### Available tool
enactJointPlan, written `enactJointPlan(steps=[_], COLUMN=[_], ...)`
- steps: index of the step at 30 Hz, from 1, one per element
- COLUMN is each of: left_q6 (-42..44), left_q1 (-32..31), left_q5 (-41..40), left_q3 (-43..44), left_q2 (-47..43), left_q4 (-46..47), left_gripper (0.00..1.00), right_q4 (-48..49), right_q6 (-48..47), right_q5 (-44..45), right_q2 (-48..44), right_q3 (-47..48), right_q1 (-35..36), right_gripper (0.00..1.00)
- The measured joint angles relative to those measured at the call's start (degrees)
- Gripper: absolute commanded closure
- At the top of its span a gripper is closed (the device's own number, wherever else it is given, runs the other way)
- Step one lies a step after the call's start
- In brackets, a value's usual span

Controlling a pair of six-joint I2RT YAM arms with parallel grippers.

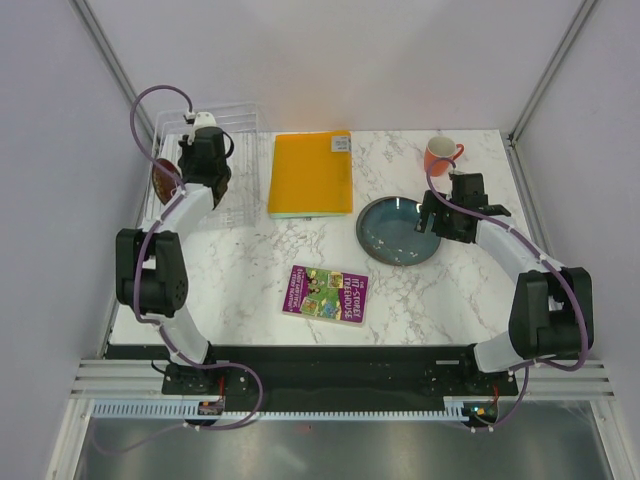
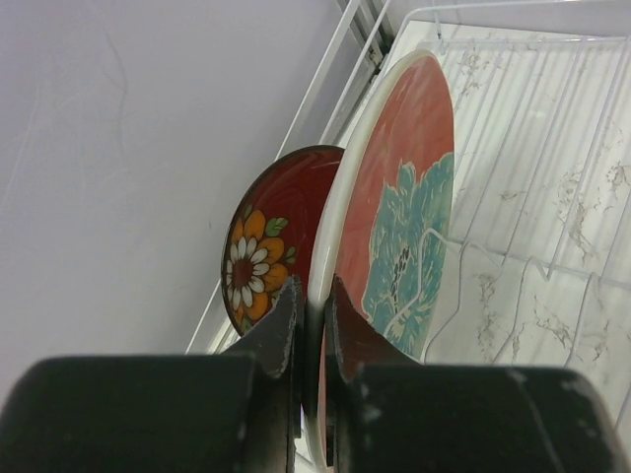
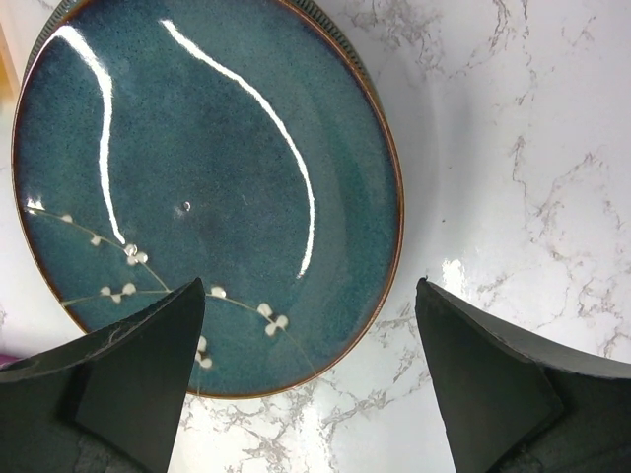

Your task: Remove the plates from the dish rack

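Note:
The clear dish rack (image 1: 222, 122) stands at the table's far left corner. In the left wrist view, a red plate with teal blotches (image 2: 399, 168) stands on edge among the rack's wires (image 2: 552, 148). My left gripper (image 2: 314, 288) is shut on that plate's white rim. Behind it stands a smaller dark red plate with a flower (image 2: 281, 222), also visible in the top view (image 1: 163, 180). A glossy dark teal plate (image 1: 400, 231) lies flat on the marble. My right gripper (image 3: 310, 286) hangs open over its near right edge (image 3: 197, 168), holding nothing.
An orange folder (image 1: 312, 172) lies right of the rack. An orange mug (image 1: 440, 155) stands at the back right, close behind the right arm. A purple and green book (image 1: 327, 294) lies near the table's front middle. The left wall runs close beside the rack.

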Motion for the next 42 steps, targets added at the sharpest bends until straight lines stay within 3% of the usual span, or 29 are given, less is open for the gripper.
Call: enactJointPlan(steps=[21,35,38,42], left_q6=[5.0,16.3,14.6,5.5], left_q1=[-0.1,-6.5,-10.6,-16.2], left_q5=[0.7,-6.1,-5.7,-0.7], left_q3=[6.9,9.4,10.1,12.6], left_q2=[0.4,-4.3,-8.7,-15.3], left_q4=[-8.2,-0.9,-5.9,-17.6], left_gripper=[0.98,0.98,0.98,0.98], right_q4=[0.4,0.4,-0.5,-1.5], right_q6=[-0.1,-0.1,-0.2,-0.6], right_q5=[-1.2,-2.9,-2.9,-4.5], right_q2=[0.0,-2.3,-5.4,-11.3], right_q3=[0.0,-0.4,-0.4,0.2], right_q1=[0.0,0.0,0.0,0.0], right_gripper=[0.05,0.05,0.04,0.04])
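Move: The left hand already grips the rim of the floral plate in the rack; the stack of plates lies some 49 cm to its right, 15 cm back and 17 cm lower. The brown plate is about 6 cm left of this hand, level in reach and 9 cm below, the orange folder 28 cm right, level in reach and 17 cm down. For the right hand the stack is 7 cm left, about 1 cm ahead and 5 cm below, the mug about 15 cm straight ahead. Keeping its pinch on the floral plate's rim, the left hand starts slowly and draws the plate straight up out of the rack, then faster, swinging right and a little back towards the stack while still climbing, about 16 cm up and 11 cm right in all, with the wrist turning some 15 degrees clockwise. The right hand waits wide open just over the stack's right side, then rises about 6 cm away from it, touching nothing that can be seen. ##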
